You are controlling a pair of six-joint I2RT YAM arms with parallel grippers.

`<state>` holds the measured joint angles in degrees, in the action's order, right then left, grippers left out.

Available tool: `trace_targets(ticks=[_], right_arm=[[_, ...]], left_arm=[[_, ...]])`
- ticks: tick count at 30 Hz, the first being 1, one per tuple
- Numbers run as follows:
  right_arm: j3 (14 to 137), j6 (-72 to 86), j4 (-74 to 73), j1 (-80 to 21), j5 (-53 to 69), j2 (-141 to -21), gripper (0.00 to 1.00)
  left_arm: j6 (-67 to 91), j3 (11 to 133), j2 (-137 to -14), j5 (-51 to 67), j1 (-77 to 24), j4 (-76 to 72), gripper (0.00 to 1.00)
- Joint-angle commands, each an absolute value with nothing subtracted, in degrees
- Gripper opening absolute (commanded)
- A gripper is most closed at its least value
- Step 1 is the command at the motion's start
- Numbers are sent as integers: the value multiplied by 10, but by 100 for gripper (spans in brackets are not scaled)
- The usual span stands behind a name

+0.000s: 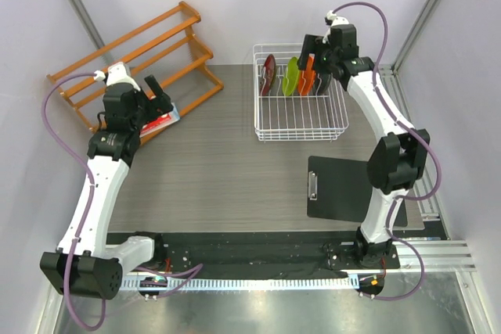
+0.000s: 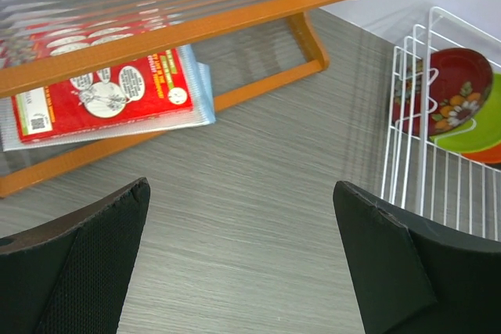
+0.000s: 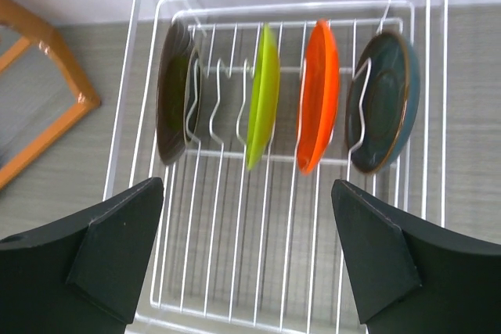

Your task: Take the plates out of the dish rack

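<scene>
The white wire dish rack (image 1: 300, 138) stands at the back right of the table. Plates stand upright on edge between its prongs: dark red (image 1: 268, 74), lime green (image 1: 291, 76), orange (image 1: 307, 77). From the right wrist I see all of them in a row: dark red (image 3: 174, 103), lime green (image 3: 263, 95), orange (image 3: 319, 95), dark teal (image 3: 387, 103). My right gripper (image 1: 319, 66) (image 3: 247, 184) hovers open above the rack (image 3: 235, 271), holding nothing. My left gripper (image 1: 159, 93) (image 2: 241, 184) is open over bare table at far left, with the rack (image 2: 403, 138) and dark red plate (image 2: 458, 87) to its right.
An orange-brown wooden slatted shelf (image 1: 149, 52) (image 2: 196, 33) leans at the back left, with a red printed packet (image 1: 160, 120) (image 2: 109, 95) on its lower tier. A black clipboard (image 1: 340, 187) lies on the table in front of the rack, near the right arm.
</scene>
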<state>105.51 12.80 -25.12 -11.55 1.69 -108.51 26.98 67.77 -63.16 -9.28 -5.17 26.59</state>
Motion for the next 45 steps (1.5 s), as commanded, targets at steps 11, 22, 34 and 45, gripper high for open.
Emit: trace_targets(ticks=[11,22,34,45], right_arm=[[1221,94,-308,-167,-17,-1189,92],[1334,93,-350,-209,-46,-1283,89],[1433,77,-348,-243,-155,-1389,74],[1433,57,-309,-256,-199,-1414,36]], left_arm=[[331,601,-514,-320,-51,277,100],[345,596,-535,-292,-52,272,100],[345,588,-546,-271,-52,264,99],[343,586,-555,-272,-52,264,99]])
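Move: From the right hand, the red flowered plate stands in the rack about 12 cm ahead, 11 cm to the left and some 13 cm lower. In the same row, at about that depth and height, the green plate is roughly 3 cm left of the hand, the orange plate 2 cm right and the dark plate 7 cm right. From the left hand, the red plate lies about 28 cm ahead, 36 cm right and 17 cm below. Leftward and forward first, the right hand passes over the green plate towards the red plate, then sinks about 10 cm, its left side tipping down some 15 degrees. Its fingers close to roughly half, coming to straddle the red plate's near rim. The empty left hand backs off to the left about 6 cm and turns counter-clockwise. ##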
